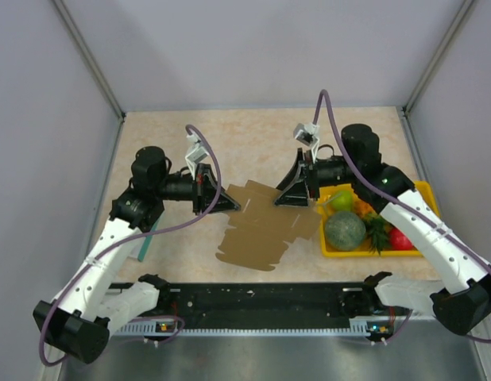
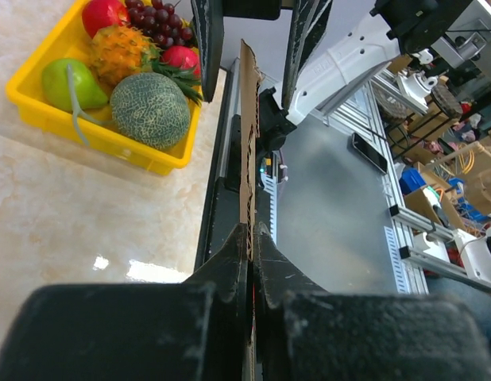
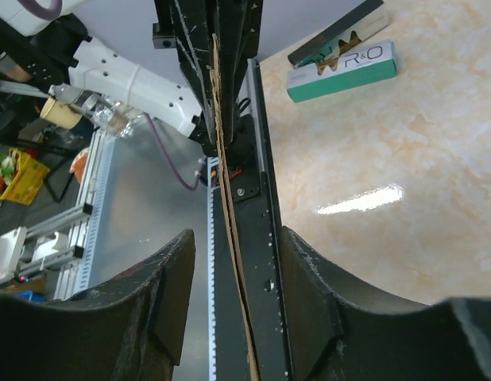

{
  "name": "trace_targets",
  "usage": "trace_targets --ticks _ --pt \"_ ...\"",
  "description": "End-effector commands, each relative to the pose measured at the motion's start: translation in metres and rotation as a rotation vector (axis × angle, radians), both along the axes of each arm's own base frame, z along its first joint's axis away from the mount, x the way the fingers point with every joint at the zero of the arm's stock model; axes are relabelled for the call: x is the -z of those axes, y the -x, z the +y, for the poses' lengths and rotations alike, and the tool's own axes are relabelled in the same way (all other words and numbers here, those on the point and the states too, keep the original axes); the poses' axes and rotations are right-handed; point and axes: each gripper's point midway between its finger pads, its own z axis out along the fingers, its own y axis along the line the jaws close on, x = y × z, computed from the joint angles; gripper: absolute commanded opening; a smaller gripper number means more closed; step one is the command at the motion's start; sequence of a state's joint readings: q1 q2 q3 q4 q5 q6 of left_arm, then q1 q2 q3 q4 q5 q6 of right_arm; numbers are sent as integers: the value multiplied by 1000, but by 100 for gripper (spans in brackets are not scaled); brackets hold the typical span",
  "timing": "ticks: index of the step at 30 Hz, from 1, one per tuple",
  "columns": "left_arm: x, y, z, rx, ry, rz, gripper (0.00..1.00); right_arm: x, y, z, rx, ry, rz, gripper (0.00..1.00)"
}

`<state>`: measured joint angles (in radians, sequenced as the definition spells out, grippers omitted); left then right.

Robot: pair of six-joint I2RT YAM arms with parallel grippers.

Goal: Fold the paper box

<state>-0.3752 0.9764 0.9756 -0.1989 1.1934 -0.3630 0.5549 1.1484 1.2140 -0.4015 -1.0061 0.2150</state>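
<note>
The paper box (image 1: 257,234) is a flat brown die-cut cardboard sheet, held up off the table's middle. My left gripper (image 1: 228,200) is shut on its upper left edge. In the left wrist view the sheet (image 2: 248,151) runs edge-on away from the pinched jaws of that gripper (image 2: 252,232). My right gripper (image 1: 290,195) stands open at the sheet's upper right edge. In the right wrist view the edge-on cardboard (image 3: 222,151) passes between the spread fingers of this gripper (image 3: 233,242), with a gap on each side.
A yellow tray (image 1: 423,189) of fruit, with a green melon (image 1: 344,230), sits at the right, close behind my right arm. A teal-and-white packet (image 3: 341,67) lies on the table at the left, partly under my left arm (image 1: 144,242). A black rail (image 1: 261,300) runs along the near edge.
</note>
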Motion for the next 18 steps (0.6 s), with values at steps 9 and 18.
trace_targets --ticks 9,18 --pt "-25 2 -7 7 3 -100 5 -5 14 8 -71 -17 -56 0" --pt "-62 -55 23 -497 -94 -156 94 3 -2 3 96 5 -26 0"
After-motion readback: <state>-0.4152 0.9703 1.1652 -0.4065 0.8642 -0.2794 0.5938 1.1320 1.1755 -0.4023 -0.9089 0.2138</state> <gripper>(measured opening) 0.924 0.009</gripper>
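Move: The paper box, a flat cardboard sheet slanting in the air from forward-up to back-down, is still pinched by the left hand. Its middle lies about 9 cm to the right of that hand, 3 cm back and 4 cm below. From the half-open right hand straddling it, the middle is roughly 2 cm left, 4 cm back and 4 cm down. The fruit basket sits some 29 cm right of the right hand, 9 cm farther out and 30 cm below. The cardboard sheet changes hands: the right fingers, already either side of it, shut fully and pinch it while that hand eases back 1.5 cm, then comes forward again and sinks about 1.5 cm. The left hand drifts back slightly with its pinch, then opens wide, comes free and pulls away forward and up about 4 and 3 cm, turning some 15 degrees counter-clockwise. ##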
